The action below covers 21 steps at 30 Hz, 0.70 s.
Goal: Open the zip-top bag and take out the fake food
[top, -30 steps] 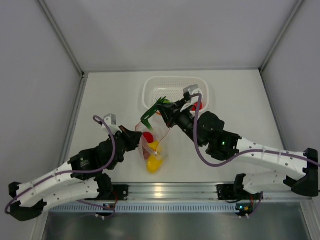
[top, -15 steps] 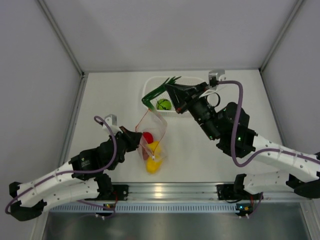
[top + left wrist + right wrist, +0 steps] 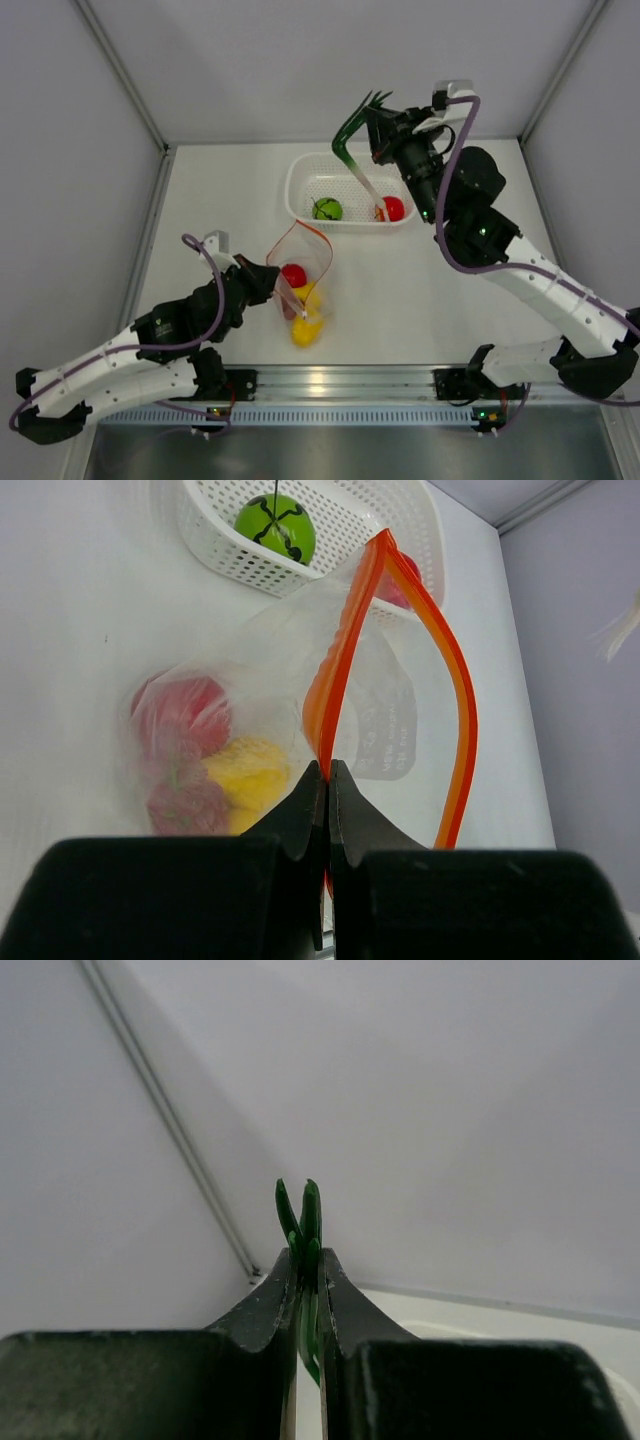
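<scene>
The zip-top bag [image 3: 305, 280] lies on the table with its orange-red zip strip [image 3: 345, 670] spread open. My left gripper [image 3: 272, 280] is shut on the strip's near edge [image 3: 328, 770]. Inside the bag are a red piece [image 3: 180, 705], a yellow piece [image 3: 245, 770] and purplish grapes [image 3: 185, 805]. My right gripper [image 3: 375, 120] is shut on the green stalks [image 3: 350, 140], held high over the basket's far side; their leaf tips show in the right wrist view [image 3: 305, 1215]. A green ball [image 3: 327, 208] and a red round piece [image 3: 394, 208] lie in the basket.
The white perforated basket [image 3: 300, 178] stands behind the bag near the back wall. Enclosure walls stand on the left, right and back. A metal rail [image 3: 330, 382] runs along the near edge.
My right gripper has lifted the green stalks away from the bag, up and back over the basket toward the back wall. The left gripper holds the bag in place.
</scene>
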Motion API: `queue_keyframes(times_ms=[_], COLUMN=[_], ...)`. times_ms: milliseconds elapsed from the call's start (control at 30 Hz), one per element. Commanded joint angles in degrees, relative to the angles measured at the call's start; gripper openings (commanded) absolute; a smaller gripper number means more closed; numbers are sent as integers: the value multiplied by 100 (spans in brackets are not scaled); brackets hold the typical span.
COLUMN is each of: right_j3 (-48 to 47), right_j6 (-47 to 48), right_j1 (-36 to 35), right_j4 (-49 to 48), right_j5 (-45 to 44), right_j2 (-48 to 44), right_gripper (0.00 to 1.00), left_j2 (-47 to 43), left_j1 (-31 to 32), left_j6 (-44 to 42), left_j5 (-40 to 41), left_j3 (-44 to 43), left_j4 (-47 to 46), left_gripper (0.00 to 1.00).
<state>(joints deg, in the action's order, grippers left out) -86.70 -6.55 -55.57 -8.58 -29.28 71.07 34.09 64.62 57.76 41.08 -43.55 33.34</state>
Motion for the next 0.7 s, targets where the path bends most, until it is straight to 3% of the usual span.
queue_keyframes(times_ms=[0,267,667], right_j3=[-5,188,-286], right_j6=[-268,82,277], right_j1=[783,1689,2287], right_j4=[383,129,-38], right_j5=[810,1951,3252], right_j2=[214,917,2595], right_gripper=[0,0,0], left_j2=[-51,-60,-34], left_j1=[24,24,24], left_j6=[-203,-432,-704], left_j5=[-21,-82,-223], left_j3=[-171,-373,-584], left_j4=[67,190,173], left_gripper=[0,0,0])
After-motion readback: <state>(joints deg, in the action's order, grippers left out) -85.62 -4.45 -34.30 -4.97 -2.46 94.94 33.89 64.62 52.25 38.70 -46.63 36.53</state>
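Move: The right hand already pinches the green onion, high up. The basket's middle lies about 22 cm ahead of it, some 2 cm left and roughly 49 cm below. Seen from the basket's middle, the red apple is about 11 cm right and 5 cm nearer; the green fruit is 6 cm left and 5 cm nearer. From the left hand, the basket's middle is about 32 cm ahead, 18 cm right and 20 cm lower. Still pinching the green onion by its leafy end, the right hand sweeps down about 20 cm and forward some 17 cm towards the basket, ending a little farther left. On the way its wrist rolls left side down and tips by about 30 degrees in all, bringing the upward-slanting fingers to nearly level. The left hand keeps its pinch on the bag's rim. ##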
